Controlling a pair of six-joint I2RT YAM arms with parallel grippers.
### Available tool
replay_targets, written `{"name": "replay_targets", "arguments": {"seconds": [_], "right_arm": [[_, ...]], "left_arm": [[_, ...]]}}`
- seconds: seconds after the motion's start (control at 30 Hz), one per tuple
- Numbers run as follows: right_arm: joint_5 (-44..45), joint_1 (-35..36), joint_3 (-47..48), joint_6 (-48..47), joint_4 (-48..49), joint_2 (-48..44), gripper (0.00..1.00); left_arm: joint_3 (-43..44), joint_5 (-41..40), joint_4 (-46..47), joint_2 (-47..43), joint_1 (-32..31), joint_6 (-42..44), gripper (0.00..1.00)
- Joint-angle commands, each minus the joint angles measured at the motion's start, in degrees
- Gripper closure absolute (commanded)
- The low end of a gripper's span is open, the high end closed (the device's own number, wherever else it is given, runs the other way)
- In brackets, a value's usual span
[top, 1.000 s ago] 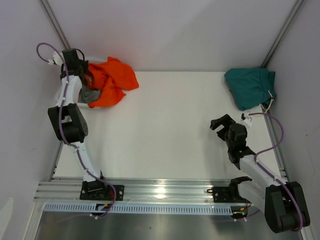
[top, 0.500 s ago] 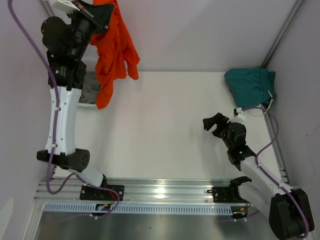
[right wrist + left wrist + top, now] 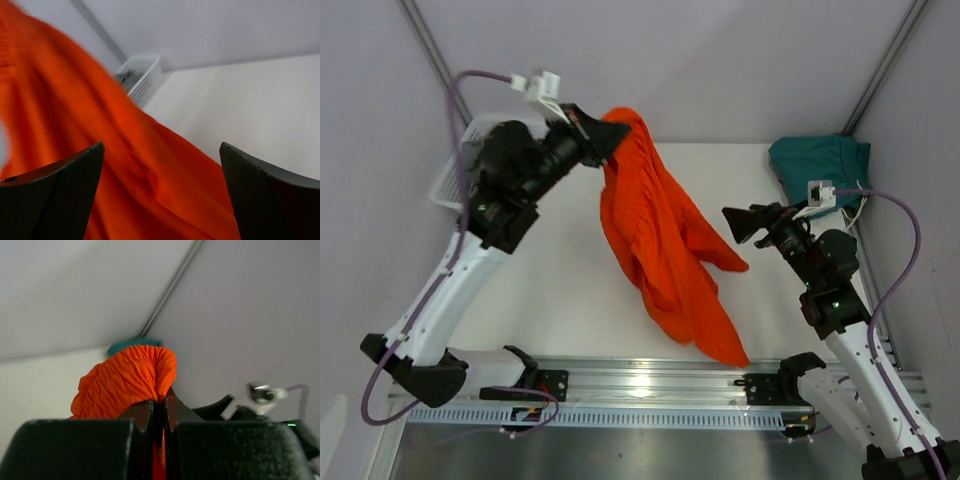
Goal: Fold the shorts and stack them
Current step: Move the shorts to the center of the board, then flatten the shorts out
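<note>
The orange shorts (image 3: 660,250) hang in the air over the middle of the table, trailing down to the near edge. My left gripper (image 3: 603,141) is shut on their gathered waistband at the top. In the left wrist view the ruched orange shorts (image 3: 125,380) bulge out above the closed left gripper (image 3: 159,401). My right gripper (image 3: 740,222) is raised at the right and faces the hanging cloth, close to its right edge. In the right wrist view the right gripper (image 3: 161,147) stands open with the orange shorts (image 3: 75,130) ahead of it. The teal shorts (image 3: 820,170) lie folded at the back right corner.
A white basket (image 3: 455,175) stands at the back left, also visible in the right wrist view as the white basket (image 3: 142,75). Grey walls with metal posts close in the table. The aluminium rail (image 3: 640,380) with the arm bases runs along the near edge.
My left arm has lifted the orange shorts out of the back left corner and swung them rightward over the table's middle. The right gripper has risen and turned toward the cloth, staying open.
</note>
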Motion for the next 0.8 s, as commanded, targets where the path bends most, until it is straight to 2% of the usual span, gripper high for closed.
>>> {"name": "replay_targets", "arguments": {"seconds": [0.0, 0.1, 0.13, 0.2, 0.27, 0.37, 0.47, 0.6, 0.77], "right_arm": [[-11.9, 2.5, -4.2, -0.8, -1.6, -2.1, 0.0], [-13.3, 6.6, -5.8, -3.4, -1.2, -4.8, 0.0], [-12.6, 10.5, -6.4, -4.5, -2.5, -4.9, 0.0], [-9.7, 15.1, -7.3, -8.4, -3.5, -4.8, 0.0], [-2.6, 22.4, -9.7, -12.1, -2.8, -4.2, 0.0], [9.3, 31.4, -12.0, -15.4, 0.6, -2.6, 0.01], [18.4, 37.4, -9.9, -19.5, 2.8, 4.4, 0.01], [21.3, 39.3, -5.4, -19.2, 6.0, 17.4, 0.01], [22.1, 40.4, -2.0, -18.8, 8.8, 26.5, 0.05]], "left_arm": [[-10.6, -8.5, 1.3, 1.5, -2.0, -2.6, 1.0], [-15.4, -13.5, 1.5, 1.2, -3.4, -3.2, 0.99], [-16.3, -13.1, 2.2, 1.1, -3.7, -3.3, 1.0], [-17.8, -13.9, 2.1, 0.6, -4.2, -3.7, 0.95], [-18.0, -16.4, -0.6, 0.6, -4.9, -4.1, 0.94], [-16.6, -18.1, -6.2, 1.3, -5.0, -6.2, 1.0], [-17.4, -17.9, -7.5, 1.3, -5.0, -7.8, 1.0], [-20.5, -17.8, -6.1, -0.2, -5.0, -9.0, 1.0], [-22.2, -18.7, -6.1, -2.5, -5.0, -10.2, 0.99]]}}
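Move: The left hand already holds the orange shorts by the waistband, high above the board, whose centre lies some 50 cm below it, about 6 cm to its right and level fore and aft. The hanging shorts' middle is about 8 cm back, 9 cm right and 27 cm below that hand; the basket is 25 cm ahead, 33 cm left and 48 cm lower. From the open right hand, the shorts' middle is about 15 cm left, 6 cm back and 8 cm down; the teal cloth is 23 cm ahead, 22 cm right and 31 cm down. Still pinching the waistband, the left hand quickly lowers the shorts about 21 cm towards the board, easing slightly forward and tipping down nearly 30 degrees, then all but stops. The right hand, fingers wide open, sinks about 18 cm and sweeps 16 cm left to the hanging cloth, first drawing back 10 cm, then coming a little forward, its left side rolling down some 30 degrees as it turns counter-clockwise. ##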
